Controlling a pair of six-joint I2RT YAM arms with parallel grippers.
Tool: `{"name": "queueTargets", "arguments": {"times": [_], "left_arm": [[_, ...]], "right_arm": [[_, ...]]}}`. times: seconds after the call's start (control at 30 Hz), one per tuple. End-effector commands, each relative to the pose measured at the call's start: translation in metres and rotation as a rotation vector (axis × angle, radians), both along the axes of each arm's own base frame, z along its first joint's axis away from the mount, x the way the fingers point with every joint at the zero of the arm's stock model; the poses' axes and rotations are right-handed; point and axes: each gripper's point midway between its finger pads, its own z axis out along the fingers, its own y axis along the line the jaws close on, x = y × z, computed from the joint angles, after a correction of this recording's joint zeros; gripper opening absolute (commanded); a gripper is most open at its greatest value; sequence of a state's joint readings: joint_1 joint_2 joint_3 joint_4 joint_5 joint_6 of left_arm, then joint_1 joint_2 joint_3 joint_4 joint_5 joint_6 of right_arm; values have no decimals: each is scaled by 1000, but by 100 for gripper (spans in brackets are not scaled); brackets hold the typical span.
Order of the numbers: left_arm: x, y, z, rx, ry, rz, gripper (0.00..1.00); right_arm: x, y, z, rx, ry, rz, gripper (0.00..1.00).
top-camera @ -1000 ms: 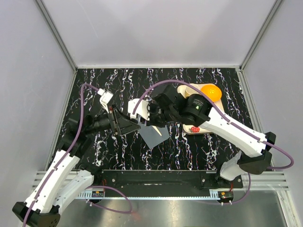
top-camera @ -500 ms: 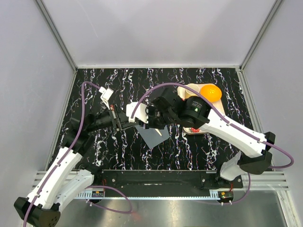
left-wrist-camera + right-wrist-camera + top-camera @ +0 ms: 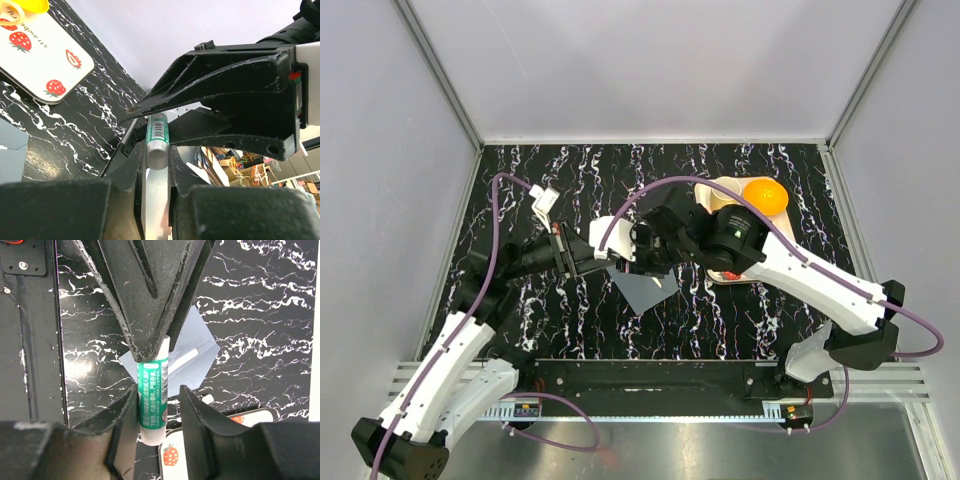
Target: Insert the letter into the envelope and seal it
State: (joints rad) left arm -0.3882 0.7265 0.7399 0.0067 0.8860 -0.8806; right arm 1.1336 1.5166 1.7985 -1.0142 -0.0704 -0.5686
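Note:
A green-and-white glue stick point(image 3: 152, 390) hangs in the air between both grippers. My left gripper point(image 3: 157, 152) is shut on one end of the stick point(image 3: 157, 134). My right gripper point(image 3: 157, 392) stands open around the other end, with a clear gap on one side. The two grippers meet over the table's middle, left gripper point(image 3: 588, 258) facing right gripper point(image 3: 623, 255). Below them lies the slate-grey envelope point(image 3: 642, 291), flat on the table. It also shows in the right wrist view, envelope point(image 3: 197, 347). Of the letter point(image 3: 186, 360) I see only a pale strip at the envelope's mouth.
A cream strawberry-printed tray point(image 3: 721, 189) sits at the back right with an orange ball point(image 3: 766, 195) on it. The tray point(image 3: 42, 57) also shows in the left wrist view. A small white piece point(image 3: 206, 398) lies near the tray's edge. Grey walls enclose the black marbled table point(image 3: 750, 310).
My left gripper has closed on the glue stick. My right gripper's jaws have widened off it. Both arms stay close together above the envelope.

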Motion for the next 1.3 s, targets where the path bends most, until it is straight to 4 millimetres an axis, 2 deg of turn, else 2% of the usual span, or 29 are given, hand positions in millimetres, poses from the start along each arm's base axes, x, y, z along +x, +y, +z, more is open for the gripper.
{"name": "queueTargets", "arguments": {"times": [0.0, 0.07, 0.1, 0.27, 0.3, 0.43, 0.53, 0.57, 0.63, 0.67, 0.73, 0.77, 0.83, 0.87, 0.93, 0.97, 1.03, 1.07, 1.1, 1.2, 1.23, 1.27], "left_arm": [[-5, -1, 9, -36, -22, -37, 0], [-5, -1, 10, -37, -25, -42, 0], [-5, -1, 10, -38, -28, -44, 0], [-9, 0, 12, -34, -73, -55, 0], [-10, 0, 14, -33, -97, -56, 0], [-26, 4, 25, -12, -337, -102, 0], [-43, 11, 29, 30, -672, -143, 0], [-44, 13, 29, 60, -856, -148, 0], [-62, 18, 28, 77, -1068, -206, 0], [-61, 19, 31, 108, -1306, -202, 0], [-71, 23, 20, 144, -1466, -257, 0], [-68, 24, 20, 171, -1687, -251, 0], [-74, 25, 8, 192, -1822, -293, 0], [-71, 25, 10, 213, -2033, -281, 0], [-69, 25, -4, 253, -2147, -313, 0], [-65, 25, -4, 288, -2357, -302, 1], [-54, 25, -16, 369, -2480, -318, 20], [-50, 25, -15, 404, -2550, -312, 26], [-44, 26, -17, 436, -2534, -318, 28], [-34, 32, 3, 490, -2216, -259, 34], [-27, 36, 22, 526, -2146, -187, 39], [-26, 38, 21, 509, -1906, -153, 41]], "right_arm": [[-10, -1, 28, 94, -26, 36, 39], [-12, 0, 29, 103, -25, 45, 33], [-13, 0, 30, 107, -23, 49, 24], [-17, 2, 30, 119, 4, 49, 7], [-19, 3, 30, 124, 17, 60, 1], [-26, 6, 29, 138, 78, 67, 0], [-31, 7, 29, 151, 155, 79, 0], [-33, 7, 28, 151, 180, 86, 0], [-41, 4, 24, 144, 263, 114, 0], [-46, 3, 20, 134, 292, 131, 0], [-62, 2, 12, 107, 364, 193, 0], [-66, 2, 8, 97, 382, 216, 0], [-72, 2, -2, 70, 421, 243, 0], [-74, 2, -5, 62, 431, 252, 0], [-77, 3, -6, 55, 453, 266, 0], [-77, 3, -5, 57, 457, 267, 0], [-78, 4, -5, 58, 463, 268, 0], [-78, 4, -5, 56, 464, 268, 0], [-76, 3, -6, 52, 457, 259, 0], [-67, 0, -8, 40, 410, 223, 0], [-62, -1, -5, 50, 379, 207, 0], [-57, -2, -4, 50, 352, 186, 0]]}}
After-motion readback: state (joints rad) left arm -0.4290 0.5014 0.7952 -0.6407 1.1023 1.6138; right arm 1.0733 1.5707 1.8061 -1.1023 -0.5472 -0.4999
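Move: Between the two raised hands lies the glue stick: the left hand already pinches one white end, so the stick's middle is about 4 cm to its right and 1 cm ahead, while the right hand's parted fingers straddle the green barrel right at its middle. The envelope holding the letter lies some 30 cm below the right hand, about 6 cm ahead and 2 cm right. The loose white cap is roughly 8 cm ahead and 13 cm right of that hand, also 30 cm down. Closing on the green barrel, the right hand takes its grip, then carries the glue stick back about 6 cm and slightly down, tilting some 25 degrees. Alongside, the left hand draws back as far while rolling about 120 degrees around the stick's length, its far side coming up and over towards the base; then it sinks, eases forward a little and opens, letting go of the white end. ##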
